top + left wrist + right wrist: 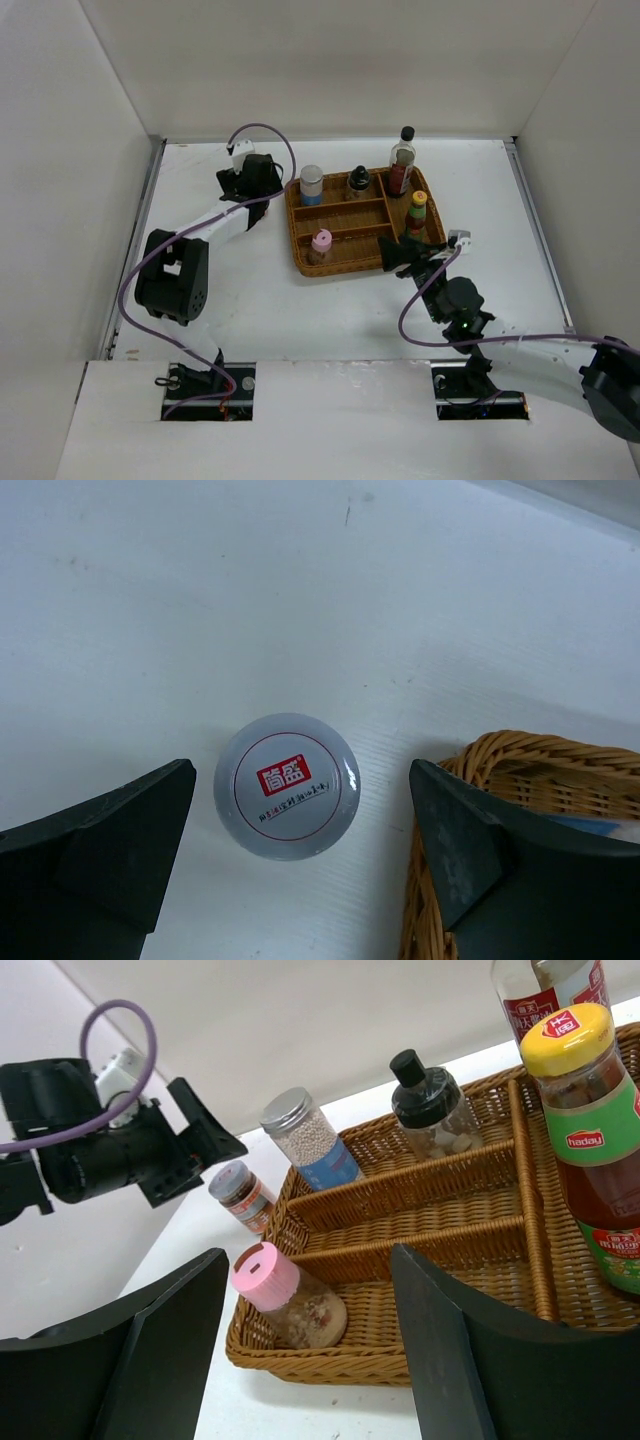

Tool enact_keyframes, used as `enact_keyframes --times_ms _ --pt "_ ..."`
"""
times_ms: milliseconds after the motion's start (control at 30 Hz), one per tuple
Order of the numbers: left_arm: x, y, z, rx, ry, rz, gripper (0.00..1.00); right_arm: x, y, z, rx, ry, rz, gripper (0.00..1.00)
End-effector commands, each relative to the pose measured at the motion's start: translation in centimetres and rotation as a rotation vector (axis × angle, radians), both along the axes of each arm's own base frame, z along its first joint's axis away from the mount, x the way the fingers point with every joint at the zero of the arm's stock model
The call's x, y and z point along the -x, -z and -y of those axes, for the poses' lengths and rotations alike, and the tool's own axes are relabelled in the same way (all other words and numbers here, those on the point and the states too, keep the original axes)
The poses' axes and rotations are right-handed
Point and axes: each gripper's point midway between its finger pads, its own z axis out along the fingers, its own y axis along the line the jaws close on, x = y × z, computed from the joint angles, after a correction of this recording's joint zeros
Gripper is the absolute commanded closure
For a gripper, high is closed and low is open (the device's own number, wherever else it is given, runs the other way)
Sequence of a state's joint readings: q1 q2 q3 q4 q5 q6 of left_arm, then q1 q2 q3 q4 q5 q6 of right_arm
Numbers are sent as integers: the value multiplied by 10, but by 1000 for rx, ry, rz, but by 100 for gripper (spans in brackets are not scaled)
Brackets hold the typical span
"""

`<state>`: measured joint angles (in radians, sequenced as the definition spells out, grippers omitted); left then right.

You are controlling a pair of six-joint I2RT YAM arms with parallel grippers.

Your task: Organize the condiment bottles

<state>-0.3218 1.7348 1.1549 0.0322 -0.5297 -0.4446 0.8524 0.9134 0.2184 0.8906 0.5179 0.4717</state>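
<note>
A wicker basket holds five bottles. The silver-lidded jar, the black-lidded jar and the tall black-capped bottle stand along its far side. The yellow-capped bottle stands at its right. The pink-lidded jar leans in the near left compartment. The patterned white-lidded jar stands on the table just left of the basket. My left gripper is open above this jar, one finger on each side. My right gripper is open and empty, at the basket's near edge, facing the pink-lidded jar.
White walls close the table on three sides. The left arm's elbow sits near the left wall. Purple cables loop over both arms. The basket's middle compartment holds nothing.
</note>
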Motion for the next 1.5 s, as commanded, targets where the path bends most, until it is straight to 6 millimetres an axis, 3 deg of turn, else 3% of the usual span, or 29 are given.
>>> enact_keyframes --times_ms 0,167,333,500,567,667,767,900,1000,1133,1233,1333,1467 --pt "-16 -20 1 28 13 43 11 1 -30 -7 -60 -25 58 27" --pt "-23 1 0 20 12 2 17 0 -26 -11 -51 -32 44 27" --pt "-16 16 2 17 17 -29 20 1 -26 -11 -53 -35 47 27" --pt "-10 19 -2 27 10 -26 46 1 -30 -8 -53 -25 56 27" --pt "-7 12 -2 37 18 -7 54 1 -28 -10 -53 -34 51 27" --pt "-2 -14 -3 56 11 63 62 2 -31 -9 -53 -29 60 27" --pt "8 -59 -4 69 0 158 64 3 -33 -8 -52 -27 67 26" --pt "41 -137 2 92 6 334 65 5 -37 -5 -61 -25 79 26" --pt "64 -173 17 102 69 399 65 5 -37 9 -84 32 81 26" --pt "98 -204 60 162 204 458 65 7 -38 30 -122 102 82 31" --pt "112 -214 111 206 326 466 65 5 -36 50 -144 179 80 43" --pt "121 -213 170 244 462 453 65 3 -35 64 -153 227 78 55" --pt "125 -201 234 271 595 423 65 0 -32 78 -161 278 65 57"
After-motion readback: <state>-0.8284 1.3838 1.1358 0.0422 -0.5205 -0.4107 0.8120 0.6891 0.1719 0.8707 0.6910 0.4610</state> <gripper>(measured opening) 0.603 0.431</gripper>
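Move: The purple-capped bottle stands almost directly below the open left fingers, about 4 cm down and 1 cm ahead. Already in the basket at much its height are the white jar, roughly 14 cm right and 4 cm ahead of the left hand, and the pink-capped bottle, some 17 cm right and 15 cm back. From the right hand the purple-capped bottle is about 35 cm left, 23 cm ahead and 13 cm lower. The left fingers sink barely 4 cm around the purple-capped bottle and pinch it from both sides, then lift it some 22 cm and swing it back and right over the basket, turning about 30 degrees clockwise with the fingertips tilting up, before starting to sink. Late on, the right hand draws about 6 cm to its right, rising a little, turning slightly clockwise and partly closing on nothing. ##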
